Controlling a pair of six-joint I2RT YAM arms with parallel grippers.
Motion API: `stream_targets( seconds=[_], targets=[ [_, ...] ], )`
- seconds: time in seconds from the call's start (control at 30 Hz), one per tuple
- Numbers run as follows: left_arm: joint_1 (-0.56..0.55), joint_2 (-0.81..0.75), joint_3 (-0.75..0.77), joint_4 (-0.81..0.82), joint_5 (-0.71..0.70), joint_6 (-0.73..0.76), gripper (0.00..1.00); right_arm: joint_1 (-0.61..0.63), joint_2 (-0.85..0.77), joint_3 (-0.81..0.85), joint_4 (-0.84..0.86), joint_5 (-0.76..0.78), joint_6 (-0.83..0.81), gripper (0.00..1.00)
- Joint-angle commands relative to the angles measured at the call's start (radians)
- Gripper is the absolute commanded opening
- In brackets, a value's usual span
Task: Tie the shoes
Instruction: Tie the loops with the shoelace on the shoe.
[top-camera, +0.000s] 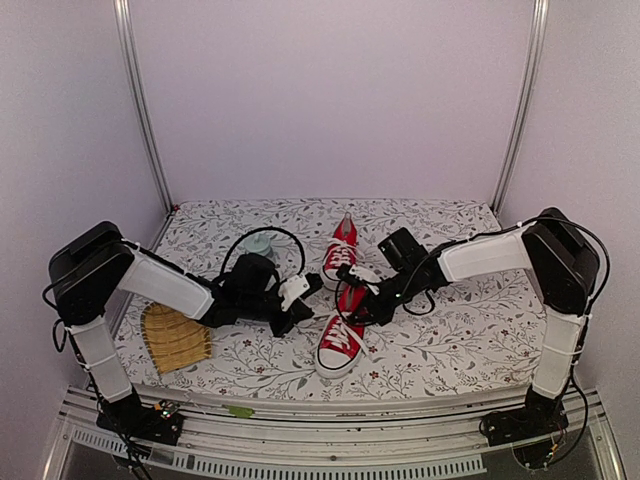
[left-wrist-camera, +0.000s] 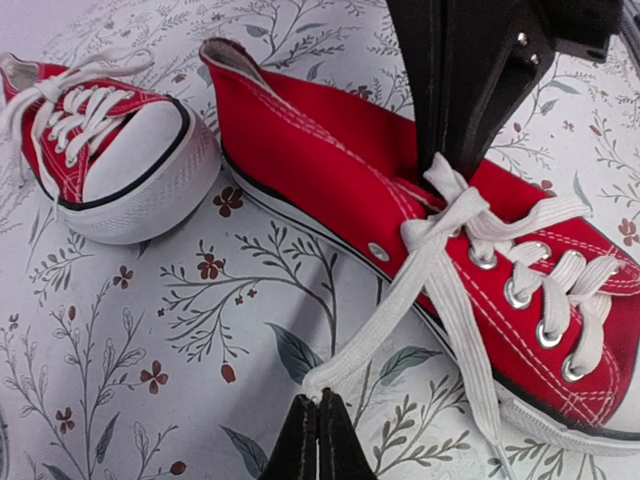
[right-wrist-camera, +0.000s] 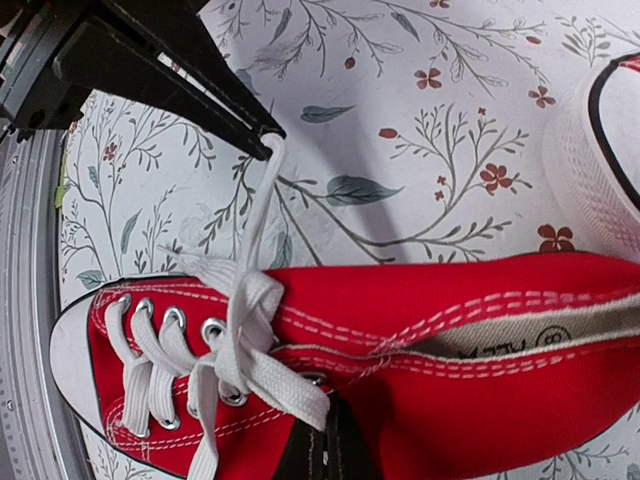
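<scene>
Two red shoes with white laces lie mid-table: the near shoe (top-camera: 338, 345) (left-wrist-camera: 330, 170) (right-wrist-camera: 450, 310) and the far shoe (top-camera: 342, 245) (left-wrist-camera: 120, 170) (right-wrist-camera: 600, 150). My left gripper (top-camera: 303, 288) (left-wrist-camera: 320, 410) is shut on a lace loop (left-wrist-camera: 400, 320) pulled out to the left of the near shoe, just above the cloth. My right gripper (top-camera: 352, 303) (right-wrist-camera: 335, 430) is shut on the other lace loop (right-wrist-camera: 285, 385), low against the shoe's right side. Between the two loops, a crossed knot (left-wrist-camera: 440, 215) sits over the top eyelets. The far shoe's laces are tied in a bow.
A woven bamboo mat (top-camera: 175, 338) lies at the front left. A small teal object (top-camera: 258, 243) sits behind my left arm. The floral tablecloth (top-camera: 450, 340) ends at a metal rail (top-camera: 330, 415) in front. White walls enclose the back and sides.
</scene>
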Motion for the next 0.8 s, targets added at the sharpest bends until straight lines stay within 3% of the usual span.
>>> stream_targets(
  seconds=[0.0, 0.23, 0.53, 0.77],
  targets=[
    [0.018, -0.006, 0.011, -0.04, -0.029, -0.017, 0.0, 0.005, -0.078, -0.059, -0.025, 0.058, 0.048, 0.01],
    [0.02, -0.017, 0.006, -0.034, -0.038, -0.039, 0.0, 0.005, -0.129, -0.12, -0.087, 0.131, 0.154, 0.01],
    [0.028, -0.126, -0.009, 0.048, -0.028, -0.048, 0.0, 0.005, -0.161, -0.129, -0.106, 0.071, 0.207, 0.01],
    [0.055, -0.053, 0.034, 0.026, -0.012, -0.075, 0.0, 0.006, -0.146, -0.163, -0.082, 0.025, 0.278, 0.01]
  ],
)
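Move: The half-made lace knot on the near red shoe lies about 8 cm to the right of my left hand, 1 cm back and roughly level. From my right hand, the knot is about 3 cm back, 2 cm left and slightly below. From my left hand, the near shoe's toe cap is some 10 cm back, 5 cm right and 5 cm below; the other shoe is about 20 cm ahead, 7 cm right and 5 cm below. With my right fingers still shut on the lace just beside the knot, I draw it off to the right and back, about 4 cm in all, out over the shoe's side, turning that hand some 10 degrees clockwise. My left hand keeps its pinch on the other loop and waits at first, then lifts quickly about 5 cm so the two pull apart. ##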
